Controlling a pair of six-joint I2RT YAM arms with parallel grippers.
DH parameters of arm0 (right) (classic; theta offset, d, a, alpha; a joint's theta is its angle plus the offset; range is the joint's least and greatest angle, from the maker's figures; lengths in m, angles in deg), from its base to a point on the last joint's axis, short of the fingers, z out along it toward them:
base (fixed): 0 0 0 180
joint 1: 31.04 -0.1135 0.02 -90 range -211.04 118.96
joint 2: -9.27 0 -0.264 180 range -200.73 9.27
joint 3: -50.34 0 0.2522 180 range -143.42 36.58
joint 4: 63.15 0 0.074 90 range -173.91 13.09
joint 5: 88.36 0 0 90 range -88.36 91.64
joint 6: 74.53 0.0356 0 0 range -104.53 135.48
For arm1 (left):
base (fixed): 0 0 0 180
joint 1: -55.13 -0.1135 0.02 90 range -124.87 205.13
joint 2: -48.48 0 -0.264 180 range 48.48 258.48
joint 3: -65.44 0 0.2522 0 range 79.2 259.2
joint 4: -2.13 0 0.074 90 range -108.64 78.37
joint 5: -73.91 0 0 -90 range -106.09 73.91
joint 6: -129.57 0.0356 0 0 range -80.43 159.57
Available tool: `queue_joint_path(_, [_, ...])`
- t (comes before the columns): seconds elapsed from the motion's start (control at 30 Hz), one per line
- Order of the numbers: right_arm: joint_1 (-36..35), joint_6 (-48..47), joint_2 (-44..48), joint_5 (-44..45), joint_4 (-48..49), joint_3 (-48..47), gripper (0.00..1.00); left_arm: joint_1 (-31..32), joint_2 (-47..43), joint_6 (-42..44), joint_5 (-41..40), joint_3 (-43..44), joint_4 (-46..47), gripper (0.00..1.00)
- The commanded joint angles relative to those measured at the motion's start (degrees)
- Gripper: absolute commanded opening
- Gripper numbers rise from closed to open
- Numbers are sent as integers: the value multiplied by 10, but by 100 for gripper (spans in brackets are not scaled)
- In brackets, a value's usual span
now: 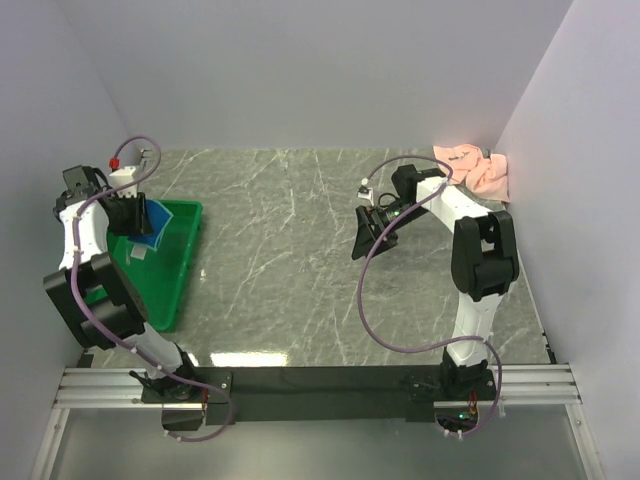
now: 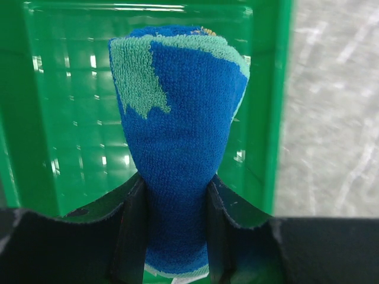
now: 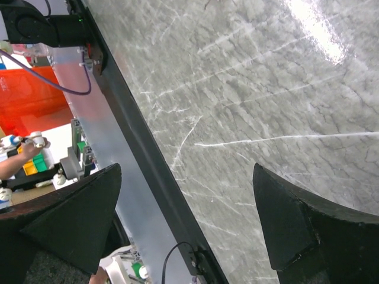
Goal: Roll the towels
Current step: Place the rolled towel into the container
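Note:
My left gripper (image 1: pixel 140 222) is shut on a rolled blue towel (image 1: pixel 158 222) with green patches and holds it over the green bin (image 1: pixel 172 280) at the left. In the left wrist view the towel roll (image 2: pixel 177 142) stands squeezed between the two black fingers (image 2: pixel 133 231), with the bin's floor (image 2: pixel 71 130) below. My right gripper (image 1: pixel 372 232) is open and empty above the middle of the table; its wrist view shows marble and the table's black rail and metal edge between the fingertips (image 3: pixel 284 213). Pink towels (image 1: pixel 478 170) lie crumpled in the far right corner.
The grey marble table (image 1: pixel 300 260) runs between the bin and the right arm. White walls enclose the back and both sides. A black rail (image 1: pixel 320 380) runs along the near edge by the arm bases.

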Motion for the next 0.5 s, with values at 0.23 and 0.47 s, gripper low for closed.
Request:
queue_joint_path(0.23, [2,-3,22,14,-4,0,99,16,113,-103,-38,9,127,1])
queue_joint_path(0.47, [8,-10,16,13,-11,1,99,51,137,-137,-38,-5,161,1])
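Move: The left hand already grips the rolled towel above the green container: the container's middle lies some 12 cm below, about 4 cm back and 3 cm to the left. The container's far rim is roughly 10 cm ahead and 3 cm to the left, its right rim about 7 cm to the right and 4 cm back. From the right hand the container's middle is about 50 cm left, level with it, some 10 cm lower. Still pinching the rolled towel between its fingers, the left hand lowers it about 8 cm towards the container's floor while easing some 4 cm forward towards the far rim, the descent slowing at the end. The wrist turns slightly counter-clockwise and tips a little further down; the fingers keep their hold. ##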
